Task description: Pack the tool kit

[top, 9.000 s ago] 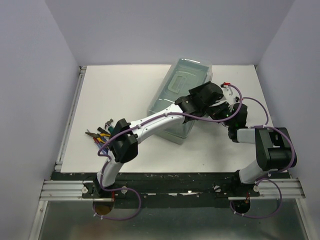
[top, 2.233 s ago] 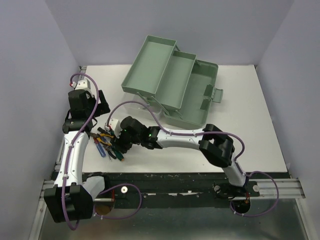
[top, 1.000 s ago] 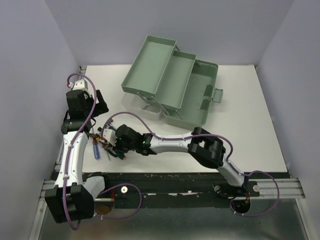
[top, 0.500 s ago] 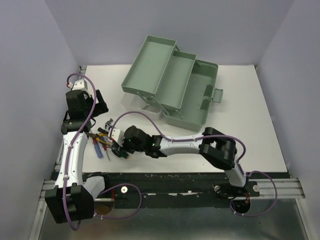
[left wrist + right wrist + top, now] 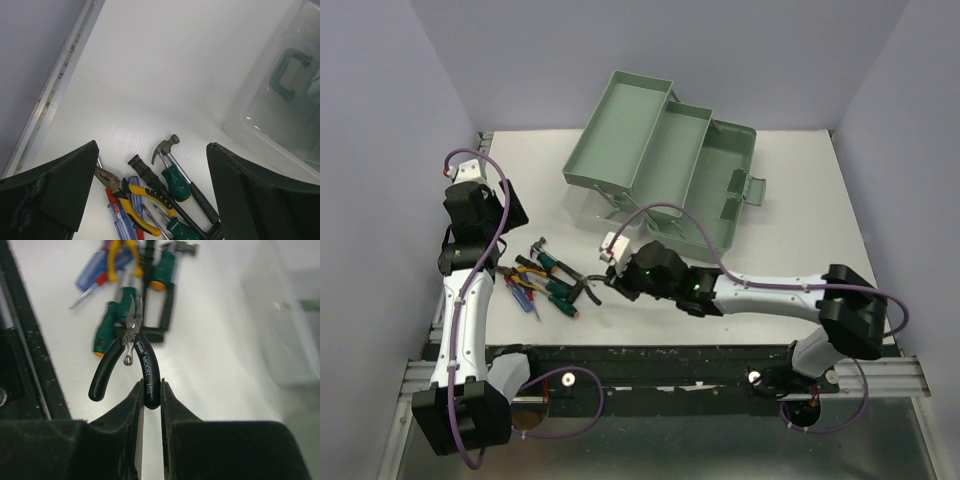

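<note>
The pale green toolbox (image 5: 720, 195) stands open at the back, its tiered trays (image 5: 635, 140) fanned out to the left. Its translucent lid (image 5: 280, 95) lies open beneath the trays. A hammer (image 5: 167, 146), yellow-handled pliers (image 5: 137, 195) and green-handled screwdrivers (image 5: 176, 176) lie in a pile (image 5: 538, 280) at the near left. My right gripper (image 5: 151, 386) is shut on one handle of small black-handled pliers (image 5: 142, 357), held just right of the pile (image 5: 584, 291). My left gripper (image 5: 151, 150) hangs open above the pile, holding nothing.
A metal rail (image 5: 52, 95) runs along the table's left edge. The black frame (image 5: 22, 355) at the near edge lies close to the held pliers. Blue and red screwdrivers (image 5: 120, 220) lie at the pile's left side. Purple walls enclose the table.
My right gripper has pulled back to the right from the tool pile, carrying the black-handled pliers with it. The left arm has drawn slightly back and left.
</note>
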Motion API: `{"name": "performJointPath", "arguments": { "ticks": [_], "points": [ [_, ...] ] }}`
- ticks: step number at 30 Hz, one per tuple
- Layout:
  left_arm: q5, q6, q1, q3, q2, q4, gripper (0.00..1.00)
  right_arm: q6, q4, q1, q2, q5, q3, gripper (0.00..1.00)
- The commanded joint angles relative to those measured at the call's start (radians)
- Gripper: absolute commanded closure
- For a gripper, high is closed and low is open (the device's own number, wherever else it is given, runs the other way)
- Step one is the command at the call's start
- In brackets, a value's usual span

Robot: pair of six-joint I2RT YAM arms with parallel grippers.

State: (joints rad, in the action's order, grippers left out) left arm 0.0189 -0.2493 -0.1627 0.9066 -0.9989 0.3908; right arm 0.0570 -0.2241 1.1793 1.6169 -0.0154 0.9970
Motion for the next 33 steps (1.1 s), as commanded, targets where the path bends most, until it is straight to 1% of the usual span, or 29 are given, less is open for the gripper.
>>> {"name": "performJointPath", "arguments": {
  "ticks": [1, 5, 7, 9, 12, 14, 15, 19, 21, 23, 25, 28, 30, 33],
  "points": [
    [0.046, 0.013, -0.014, 0.008, 0.029, -0.021, 0.01, -0.111, 0.103, -0.087, -0.191, -0.174, -0.06, 0.99],
    [0.006, -0.001, -0.012, 0.009, 0.011, -0.024, 0.01, -0.221, 0.207, -0.207, -0.314, -0.245, -0.054, 0.99],
    [-0.002, -0.004, -0.012, 0.008, 0.011, -0.027, 0.01, -0.227, 0.223, -0.23, -0.36, -0.344, -0.038, 0.99],
    [-0.005, -0.005, -0.014, 0.005, 0.014, -0.027, 0.01, -0.244, 0.284, -0.248, -0.371, -0.443, 0.007, 0.99],
    [-0.007, -0.005, -0.014, 0.008, 0.013, -0.029, 0.01, -0.348, 0.451, -0.34, -0.307, -0.419, 0.158, 0.99],
    [-0.008, -0.005, -0.012, 0.006, 0.016, -0.026, 0.01, -0.416, 0.524, -0.392, -0.247, -0.402, 0.24, 0.99],
    [-0.008, -0.005, -0.012, 0.005, 0.016, -0.027, 0.01, -0.421, 0.529, -0.411, -0.22, -0.39, 0.264, 0.99],
    [-0.014, -0.007, -0.012, 0.002, 0.02, -0.026, 0.01, -0.48, 0.61, -0.457, -0.109, -0.448, 0.397, 0.99],
    [-0.017, -0.011, -0.012, 0.0, 0.023, -0.024, 0.01, -0.505, 0.623, -0.481, -0.081, -0.454, 0.425, 1.0],
    [-0.019, -0.015, -0.012, -0.002, 0.023, -0.026, 0.01, -0.519, 0.592, -0.501, -0.058, -0.44, 0.431, 0.99],
    [-0.054, -0.024, -0.012, -0.003, 0.017, -0.032, 0.01, -0.513, 0.551, -0.503, -0.02, -0.423, 0.452, 1.0],
    [-0.076, -0.03, -0.014, 0.0, 0.006, -0.033, 0.01, -0.51, 0.575, -0.504, 0.078, -0.396, 0.532, 1.0],
    [-0.07, -0.03, -0.011, 0.002, 0.006, -0.027, 0.01, -0.507, 0.601, -0.504, 0.135, -0.402, 0.584, 1.0],
    [-0.039, -0.022, -0.012, 0.0, 0.016, -0.021, 0.01, -0.473, 0.589, -0.504, 0.179, -0.406, 0.608, 0.99]
  ]
}}
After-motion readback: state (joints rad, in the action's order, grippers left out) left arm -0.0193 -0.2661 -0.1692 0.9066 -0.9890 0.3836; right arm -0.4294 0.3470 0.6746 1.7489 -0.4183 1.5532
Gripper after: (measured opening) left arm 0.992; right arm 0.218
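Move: The right hand already holds the small black-handled pliers about 10 cm above the table; the tool box's middle tray lies some 26 cm ahead, 17 cm to its right and about level in height. The upper tray is about 34 cm ahead and 6 cm right, some 6 cm higher; the base compartment lies 23 cm ahead, 27 cm right, 6 cm lower. The loose tools lie about 15 cm left, 3 cm ahead, 9 cm below. From the left hand the middle tray is about 11 cm ahead, 38 cm right, 7 cm lower. Keeping its pinch on one handle of the pliers, the right hand swings away from the loose tools, first rightward and forward while climbing some 13 cm, then mostly forward towards the middle tray as it sinks about 6 cm again, ending some 24 cm farther out. On the way the wrist turns clockwise about 60 degrees, bringing the fingers from pointing left to pointing forward and somewhat more steeply down, and they stay shut on the handle over the tray. ##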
